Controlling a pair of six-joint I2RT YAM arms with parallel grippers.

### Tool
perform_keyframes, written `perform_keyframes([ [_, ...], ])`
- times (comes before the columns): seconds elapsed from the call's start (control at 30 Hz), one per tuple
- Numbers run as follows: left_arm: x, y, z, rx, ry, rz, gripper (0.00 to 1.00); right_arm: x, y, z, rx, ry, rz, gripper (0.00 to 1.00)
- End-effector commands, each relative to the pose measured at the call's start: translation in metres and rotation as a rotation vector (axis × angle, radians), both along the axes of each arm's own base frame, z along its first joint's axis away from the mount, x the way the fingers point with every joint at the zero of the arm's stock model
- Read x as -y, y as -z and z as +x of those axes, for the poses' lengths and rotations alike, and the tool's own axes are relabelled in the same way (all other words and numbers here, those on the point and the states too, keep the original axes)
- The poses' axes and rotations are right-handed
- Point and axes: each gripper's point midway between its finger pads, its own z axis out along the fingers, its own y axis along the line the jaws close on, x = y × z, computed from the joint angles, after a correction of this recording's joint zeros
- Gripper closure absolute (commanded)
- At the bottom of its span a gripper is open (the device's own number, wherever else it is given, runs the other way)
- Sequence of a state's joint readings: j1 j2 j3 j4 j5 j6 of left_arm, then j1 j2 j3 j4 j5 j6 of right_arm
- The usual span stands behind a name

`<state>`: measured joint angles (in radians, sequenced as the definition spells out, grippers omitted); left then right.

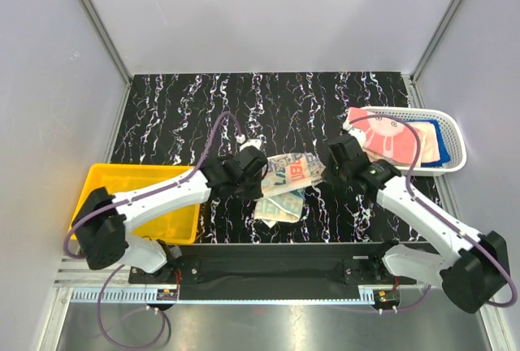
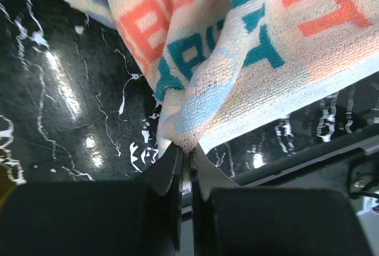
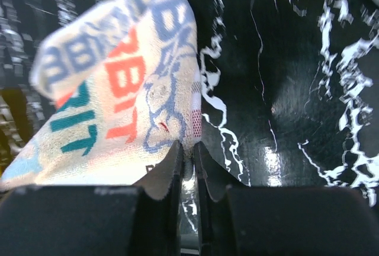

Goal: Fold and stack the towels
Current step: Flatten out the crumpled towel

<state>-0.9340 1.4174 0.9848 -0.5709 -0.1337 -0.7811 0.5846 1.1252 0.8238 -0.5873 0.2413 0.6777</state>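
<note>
The beige towel with teal and orange letters [image 1: 289, 174] hangs stretched between both grippers above the table's middle, its lower part drooping to the near edge. My left gripper [image 1: 258, 167] is shut on its left corner, seen in the left wrist view [image 2: 185, 149] pinching the beige towel [image 2: 237, 48]. My right gripper [image 1: 329, 169] is shut on its right corner, seen in the right wrist view [image 3: 188, 149] pinching the towel's edge [image 3: 118, 96]. Other towels, salmon-pink [image 1: 382, 136], pale pink and blue, lie in the white mesh basket [image 1: 457, 146].
A yellow plastic bin [image 1: 180, 223] stands at the near left, under the left arm. The white basket is at the right edge. The black marbled table [image 1: 187, 115] runs back to the grey walls.
</note>
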Motion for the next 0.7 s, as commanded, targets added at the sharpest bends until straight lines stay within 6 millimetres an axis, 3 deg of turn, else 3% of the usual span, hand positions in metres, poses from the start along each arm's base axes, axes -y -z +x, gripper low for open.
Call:
perform_keyframes([
  [0.0, -0.014, -0.063, 0.016, 0.145, 0.000, 0.002, 1.00, 0.001, -0.077, 0.013, 0.173, -0.029, 0.029, 1.00],
  [0.07, -0.015, -0.106, 0.023, 0.224, 0.007, -0.033, 1.00, 0.001, -0.103, 0.014, 0.222, -0.052, 0.037, 1.00],
  [0.1, -0.020, -0.118, 0.021, 0.235, 0.010, -0.028, 1.00, 0.000, -0.132, 0.016, 0.286, -0.069, 0.056, 1.00],
  [0.13, -0.022, -0.130, 0.021, 0.254, 0.015, -0.033, 1.00, 0.001, -0.147, 0.016, 0.317, -0.077, 0.064, 1.00],
  [0.17, -0.021, -0.159, 0.024, 0.305, 0.023, -0.068, 1.00, 0.000, -0.161, 0.015, 0.346, -0.092, 0.075, 1.00],
  [0.2, -0.027, -0.172, 0.020, 0.318, 0.027, -0.071, 1.00, -0.001, -0.191, 0.013, 0.413, -0.112, 0.100, 1.00],
  [0.23, -0.030, -0.185, 0.019, 0.336, 0.031, -0.086, 1.00, -0.002, -0.205, 0.012, 0.441, -0.125, 0.117, 1.00],
  [0.27, -0.031, -0.210, 0.018, 0.375, 0.039, -0.117, 1.00, -0.003, -0.219, 0.010, 0.470, -0.134, 0.133, 1.00],
  [0.3, -0.036, -0.224, 0.016, 0.398, 0.040, -0.136, 1.00, -0.002, -0.247, 0.007, 0.529, -0.145, 0.158, 1.00],
  [0.37, -0.041, -0.260, 0.012, 0.455, 0.043, -0.185, 1.00, -0.003, -0.269, 0.004, 0.570, -0.170, 0.176, 1.00],
  [0.4, -0.043, -0.275, 0.010, 0.476, 0.046, -0.211, 1.00, -0.004, -0.294, -0.001, 0.620, -0.183, 0.207, 1.00],
  [0.43, -0.047, -0.289, 0.007, 0.498, 0.048, -0.233, 1.00, -0.006, -0.306, -0.004, 0.643, -0.206, 0.227, 1.00],
  [0.47, -0.051, -0.313, 0.003, 0.535, 0.049, -0.278, 1.00, -0.008, -0.315, -0.006, 0.659, -0.219, 0.236, 1.00],
  [0.5, -0.053, -0.325, -0.001, 0.551, 0.055, -0.301, 1.00, -0.006, -0.337, -0.011, 0.706, -0.228, 0.258, 1.00],
  [0.57, -0.059, -0.346, -0.006, 0.582, 0.059, -0.339, 1.00, -0.008, -0.356, -0.017, 0.738, -0.256, 0.279, 1.00],
  [0.6, -0.061, -0.364, -0.012, 0.609, 0.068, -0.381, 1.00, -0.007, -0.374, -0.022, 0.774, -0.266, 0.299, 1.00],
  [0.67, -0.066, -0.380, -0.016, 0.632, 0.061, -0.420, 1.00, -0.009, -0.396, -0.029, 0.810, -0.292, 0.328, 1.00],
])
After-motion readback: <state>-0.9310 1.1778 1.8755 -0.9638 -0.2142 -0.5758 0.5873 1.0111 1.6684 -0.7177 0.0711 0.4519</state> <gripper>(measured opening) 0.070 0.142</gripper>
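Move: Each of my hands already pinches part of the crumpled towel. Its bulk hangs and lies about 8 cm right, 3 cm ahead and 6 cm below my left hand, and roughly 11 cm left, 2 cm back and 8 cm below my right. The yellow bin's middle is some 35 cm left and 2 cm back of my left hand; the white basket's middle is about 23 cm right and 10 cm ahead of my right. I whip both hands almost straight up together, about 36 cm, away from the table, keeping both corners of the towel pinched. As they climb, my fingertips swing up and outward from pointing steeply down, some 40 degrees or more, and my left hand eases about 4 cm to the left, widening the gap so the edge between my hands draws out. ##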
